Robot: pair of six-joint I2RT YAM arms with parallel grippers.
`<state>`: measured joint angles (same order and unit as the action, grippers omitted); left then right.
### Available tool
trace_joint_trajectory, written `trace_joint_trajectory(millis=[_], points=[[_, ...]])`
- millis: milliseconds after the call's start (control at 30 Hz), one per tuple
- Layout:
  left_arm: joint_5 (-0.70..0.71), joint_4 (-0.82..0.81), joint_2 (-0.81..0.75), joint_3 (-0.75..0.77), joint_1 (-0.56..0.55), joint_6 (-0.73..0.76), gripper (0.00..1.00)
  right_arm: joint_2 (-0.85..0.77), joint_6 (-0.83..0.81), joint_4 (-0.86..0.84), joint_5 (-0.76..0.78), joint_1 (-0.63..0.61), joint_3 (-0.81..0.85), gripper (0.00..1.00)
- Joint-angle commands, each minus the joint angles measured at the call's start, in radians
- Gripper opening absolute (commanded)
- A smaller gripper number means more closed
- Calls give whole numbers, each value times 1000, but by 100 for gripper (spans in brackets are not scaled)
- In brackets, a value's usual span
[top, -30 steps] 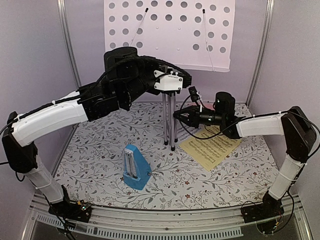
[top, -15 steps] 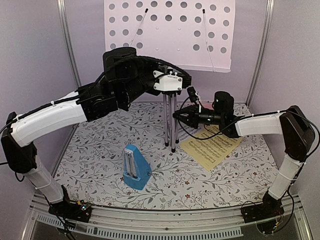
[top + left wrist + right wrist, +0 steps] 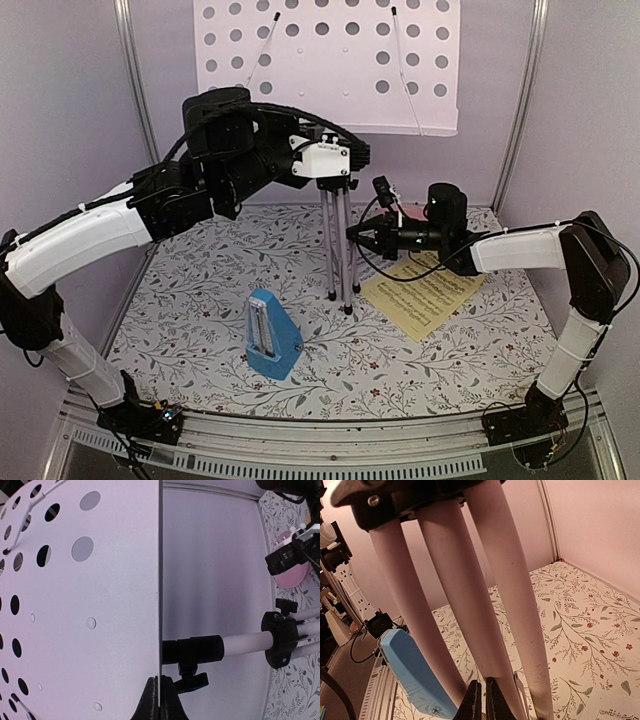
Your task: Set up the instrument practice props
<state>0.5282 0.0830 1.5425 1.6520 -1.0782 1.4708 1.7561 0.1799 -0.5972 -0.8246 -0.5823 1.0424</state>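
Note:
The pale perforated music stand [image 3: 330, 60] stands at the back on silver tripod legs [image 3: 340, 250]. My left gripper [image 3: 335, 165] is shut on the lower edge of the stand's plate. In the left wrist view the plate [image 3: 75, 605] runs edge-on between my jaws [image 3: 160, 700]. My right gripper [image 3: 355, 235] is shut, its tips against the legs. In the right wrist view [image 3: 482, 700] it sits just before the middle leg [image 3: 470, 595]. The yellow sheet [image 3: 425, 292] lies flat right of the legs. A paler sheet edge [image 3: 372, 268] peeks from under it. The blue metronome [image 3: 270, 335] stands front centre.
A pink round plate [image 3: 290, 570] lies behind the right arm and is mostly hidden in the top view. Metal frame posts [image 3: 135, 90] and pale walls close the sides and back. The floral mat [image 3: 200, 290] covers the table.
My left arm has lifted, and the stand's plate now sits higher and a little further left. The legs' feet shifted slightly. The right arm has hardly moved.

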Motion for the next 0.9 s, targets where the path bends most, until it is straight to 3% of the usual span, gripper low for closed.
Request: trace_joint_trajectory(millis=[0,167,333,600,867], points=[[-14,-316,-94,53,-16,-21,0,4,1,18,11,-2,38,6],[-5,-332,-75,58,-17,-10,0,10,-12,32,18,-5,50,7],[-5,-338,-68,55,-16,-6,0,10,-37,43,33,-6,54,32],[-15,-347,-56,58,-15,0,0,41,-66,75,42,-20,95,42],[-13,-345,-50,54,-13,20,0,88,-66,79,24,-25,149,74]])
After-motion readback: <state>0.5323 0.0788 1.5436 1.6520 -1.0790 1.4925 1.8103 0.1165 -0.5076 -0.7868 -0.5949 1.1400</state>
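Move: The music stand's bunched tripod legs stand at the right fingertips, their middle about 2 cm left, level fore-and-aft and some 6 cm below the hand. The blue metronome is some 17 cm left and 15 cm back, the yellow sheet music 20 cm right and 3 cm ahead, down on the table. From the left hand, which already grips the stand's desk, the legs lie about 4 cm ahead, 4 cm right and 30 cm down. The right fingers open wide among the legs, easing 2 cm forward-left, while the left keeps the desk held. ##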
